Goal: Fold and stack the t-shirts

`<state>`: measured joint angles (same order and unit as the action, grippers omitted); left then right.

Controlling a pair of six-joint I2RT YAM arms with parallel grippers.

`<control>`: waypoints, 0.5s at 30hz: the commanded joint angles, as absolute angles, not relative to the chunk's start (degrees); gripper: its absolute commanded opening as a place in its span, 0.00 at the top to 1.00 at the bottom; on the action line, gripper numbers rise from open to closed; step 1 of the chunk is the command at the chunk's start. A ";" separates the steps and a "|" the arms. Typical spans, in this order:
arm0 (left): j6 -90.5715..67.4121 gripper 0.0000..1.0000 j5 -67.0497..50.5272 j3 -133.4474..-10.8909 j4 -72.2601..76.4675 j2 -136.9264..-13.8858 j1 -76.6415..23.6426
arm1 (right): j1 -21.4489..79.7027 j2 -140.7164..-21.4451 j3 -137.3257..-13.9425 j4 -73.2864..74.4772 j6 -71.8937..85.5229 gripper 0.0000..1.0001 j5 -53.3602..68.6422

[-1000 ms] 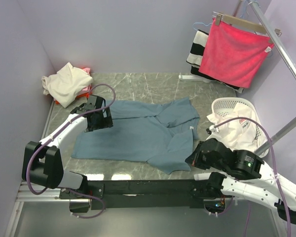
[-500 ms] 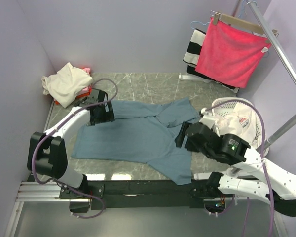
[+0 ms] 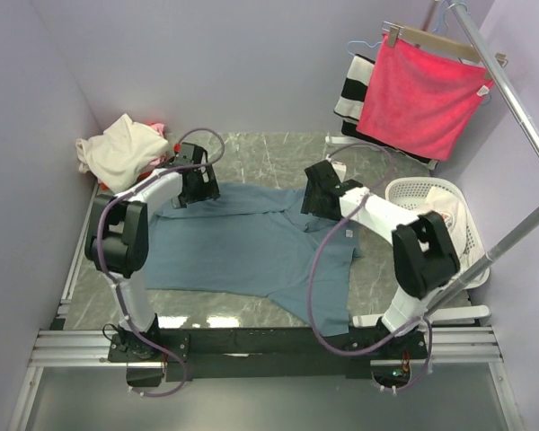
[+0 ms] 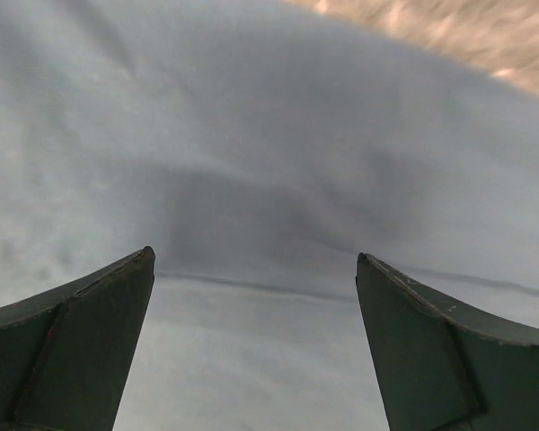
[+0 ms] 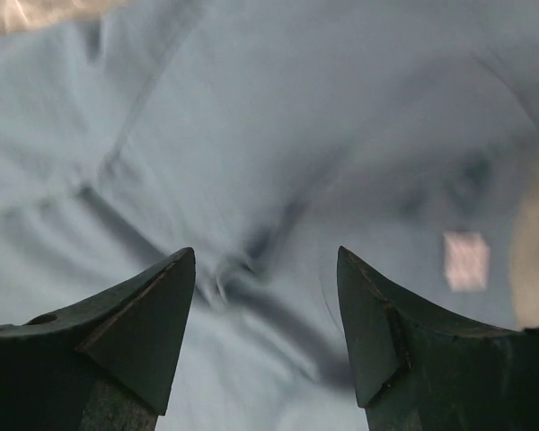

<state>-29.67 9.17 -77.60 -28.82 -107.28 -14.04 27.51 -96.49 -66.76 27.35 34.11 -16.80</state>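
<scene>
The blue-grey t-shirt (image 3: 251, 247) lies spread on the marble table (image 3: 269, 153). My left gripper (image 3: 201, 189) hovers open over its far left corner. In the left wrist view the left gripper (image 4: 254, 260) has only smooth blue-grey cloth (image 4: 269, 162) between its fingers. My right gripper (image 3: 317, 199) stands open over the shirt's far right part. In the right wrist view the right gripper (image 5: 265, 256) hangs above a wrinkle in the cloth (image 5: 278, 135), holding nothing. A cream t-shirt (image 3: 119, 148) lies crumpled at the back left on a pink/red one (image 3: 155, 163). A white t-shirt (image 3: 451, 215) sits in the basket.
A white laundry basket (image 3: 413, 190) stands at the right, beside my right arm. A bright pink-red towel (image 3: 422, 94) hangs on a hanger from a slanted metal rail (image 3: 512, 85), with a striped cloth (image 3: 350, 90) behind it. Purple walls enclose the table.
My right arm swung from the near right corner to the shirt's far right part and its gripper opened. My left gripper moved farther back along the shirt's left side, still open.
</scene>
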 commanded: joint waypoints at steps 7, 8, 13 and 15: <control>-30.76 0.01 8.00 -79.01 -26.37 -113.02 -13.27 | 22.50 -112.56 -83.48 28.64 30.67 0.30 -10.81; -31.11 0.01 7.82 -79.71 -26.37 -114.51 -12.84 | 22.15 -113.72 -84.45 29.26 31.02 0.30 -10.38; -30.94 0.01 5.98 -84.54 -27.77 -119.44 -11.78 | 20.57 -119.44 -90.43 32.08 30.85 0.30 -7.83; -30.85 0.00 5.45 -87.97 -29.26 -122.16 -11.51 | 20.13 -122.93 -93.50 33.91 30.32 0.30 -6.68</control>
<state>-30.09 8.05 -83.66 -28.71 -116.81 -12.47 21.06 -118.96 -87.55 29.63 31.40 -9.04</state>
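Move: The t-shirt's far edge runs about 6 cm ahead of my left hand and 5 cm below it, with the hem crease about 1 cm back of that hand and the cream cloth pile some 11 cm ahead and 19 cm to the left. From my right hand the far edge is about 11 cm ahead and 6 cm down, and the collar label about 8 cm to the right and 4 cm back. I sink my open left hand nearly 4 cm until its fingertips rest on the folded strip of the t-shirt, then begin pushing the cloth forward by some 2 cm. Meanwhile my right hand, fingers still parted, sweeps about 8 cm forward towards the far edge while dropping nearly 5 cm and tipping slightly steeper, coming down close over the cloth short of that edge. ##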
